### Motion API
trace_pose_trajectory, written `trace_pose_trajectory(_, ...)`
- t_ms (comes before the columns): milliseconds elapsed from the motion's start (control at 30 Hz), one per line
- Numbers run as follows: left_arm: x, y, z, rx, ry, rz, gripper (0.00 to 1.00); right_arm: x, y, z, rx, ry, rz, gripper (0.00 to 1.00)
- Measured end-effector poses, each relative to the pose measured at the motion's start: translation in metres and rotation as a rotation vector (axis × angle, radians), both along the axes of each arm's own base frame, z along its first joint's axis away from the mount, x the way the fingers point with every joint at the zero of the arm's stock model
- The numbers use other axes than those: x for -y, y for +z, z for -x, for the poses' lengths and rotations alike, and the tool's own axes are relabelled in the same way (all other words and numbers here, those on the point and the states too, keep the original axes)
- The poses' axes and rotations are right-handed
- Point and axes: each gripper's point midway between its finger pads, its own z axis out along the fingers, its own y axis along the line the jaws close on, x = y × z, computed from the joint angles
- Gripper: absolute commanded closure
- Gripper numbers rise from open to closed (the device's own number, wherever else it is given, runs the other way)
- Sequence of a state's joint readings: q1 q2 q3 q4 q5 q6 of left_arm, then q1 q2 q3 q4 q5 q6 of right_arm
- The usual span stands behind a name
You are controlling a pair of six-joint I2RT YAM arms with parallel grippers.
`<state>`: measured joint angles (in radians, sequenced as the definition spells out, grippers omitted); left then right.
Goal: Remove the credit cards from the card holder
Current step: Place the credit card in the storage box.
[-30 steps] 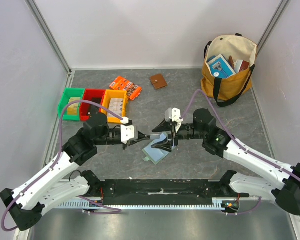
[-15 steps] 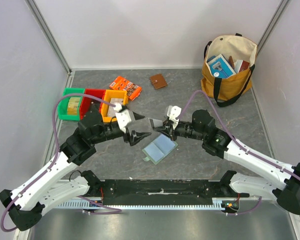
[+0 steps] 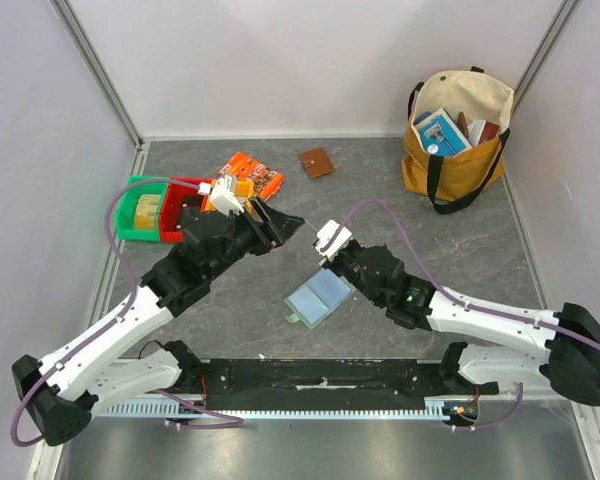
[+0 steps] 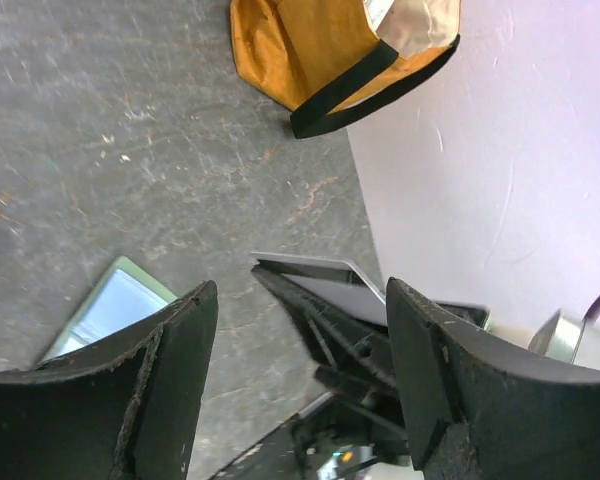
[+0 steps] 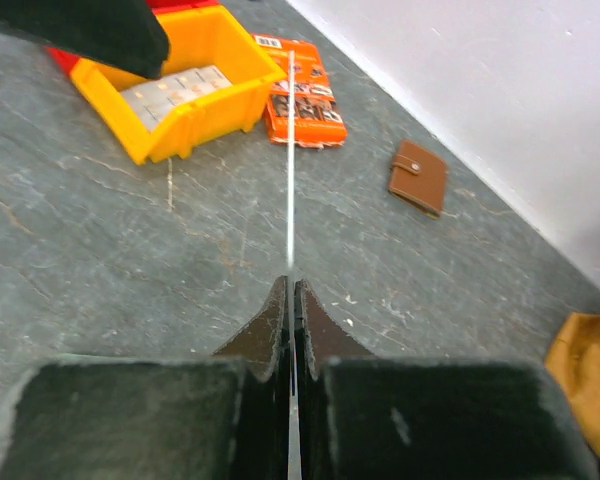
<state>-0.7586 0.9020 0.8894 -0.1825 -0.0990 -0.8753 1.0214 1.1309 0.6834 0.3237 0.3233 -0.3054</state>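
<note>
The pale blue card holder [image 3: 320, 295] lies open and flat on the grey table, and shows at the lower left of the left wrist view [image 4: 108, 305]. My right gripper [image 3: 321, 242] [image 5: 292, 285] is shut on one of the credit cards, held above the table. That card is a thin white line edge-on [image 5: 291, 170] in the right wrist view and a grey plate [image 4: 340, 290] in the left wrist view. My left gripper [image 3: 288, 222] [image 4: 300, 290] is open with nothing between its fingers, just left of the card and facing it.
Green [image 3: 140, 208], red [image 3: 185, 195] and yellow [image 5: 180, 90] bins stand at the left. An orange printed packet [image 3: 252, 172] and a brown wallet [image 3: 317, 161] lie at the back. A tan tote bag [image 3: 458, 130] stands at the back right. Walls enclose three sides.
My left gripper opened and let go of the card, then swung back. My right gripper shut on the card and carried it back.
</note>
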Motion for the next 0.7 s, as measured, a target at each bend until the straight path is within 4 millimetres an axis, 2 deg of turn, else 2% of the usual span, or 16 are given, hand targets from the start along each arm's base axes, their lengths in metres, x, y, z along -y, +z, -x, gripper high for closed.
trace_pose_trajectory(167, 0.015, -0.013, -0.01, -0.155, 0.043, 0.098, 0.35, 0.002, -0.009, -0.003, 0.053, -0.072, 0.057, 1.0)
trace_pose_trajectory(500, 0.029, -0.027, -0.014, -0.274, 0.05, 0.156, 0.53, 0.001, -0.017, -0.008, 0.118, -0.16, 0.135, 1.0)
trace_pose_trajectory(600, 0.033, -0.026, -0.017, -0.281, 0.049, 0.159, 0.65, 0.0, -0.022, -0.008, 0.131, -0.177, 0.164, 1.0)
trace_pose_trajectory(700, 0.035, -0.028, -0.019, -0.286, 0.049, 0.155, 0.83, 0.002, -0.023, -0.009, 0.143, -0.201, 0.178, 1.0)
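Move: The credit card, still pinched in my right fingers, has its middle about 6 cm to the right of my open left hand, some 3 cm ahead and 3 cm lower; from my right hand it is roughly 3 cm left, 2 cm ahead and 3 cm above. The open card holder lies on the table about 7 cm behind and 6 cm right of my left hand, some 23 cm below; the yellow box is about 14 cm ahead and 16 cm left, equally low. I bring my left hand about 5 cm right and down, with a little forward, onto the card's free end, tipping it some 15 degrees further down and closing its wide-open fingers more than halfway around that end. My right hand keeps its pinch, sinks roughly 2 cm and swings clockwise some 10 degrees. ##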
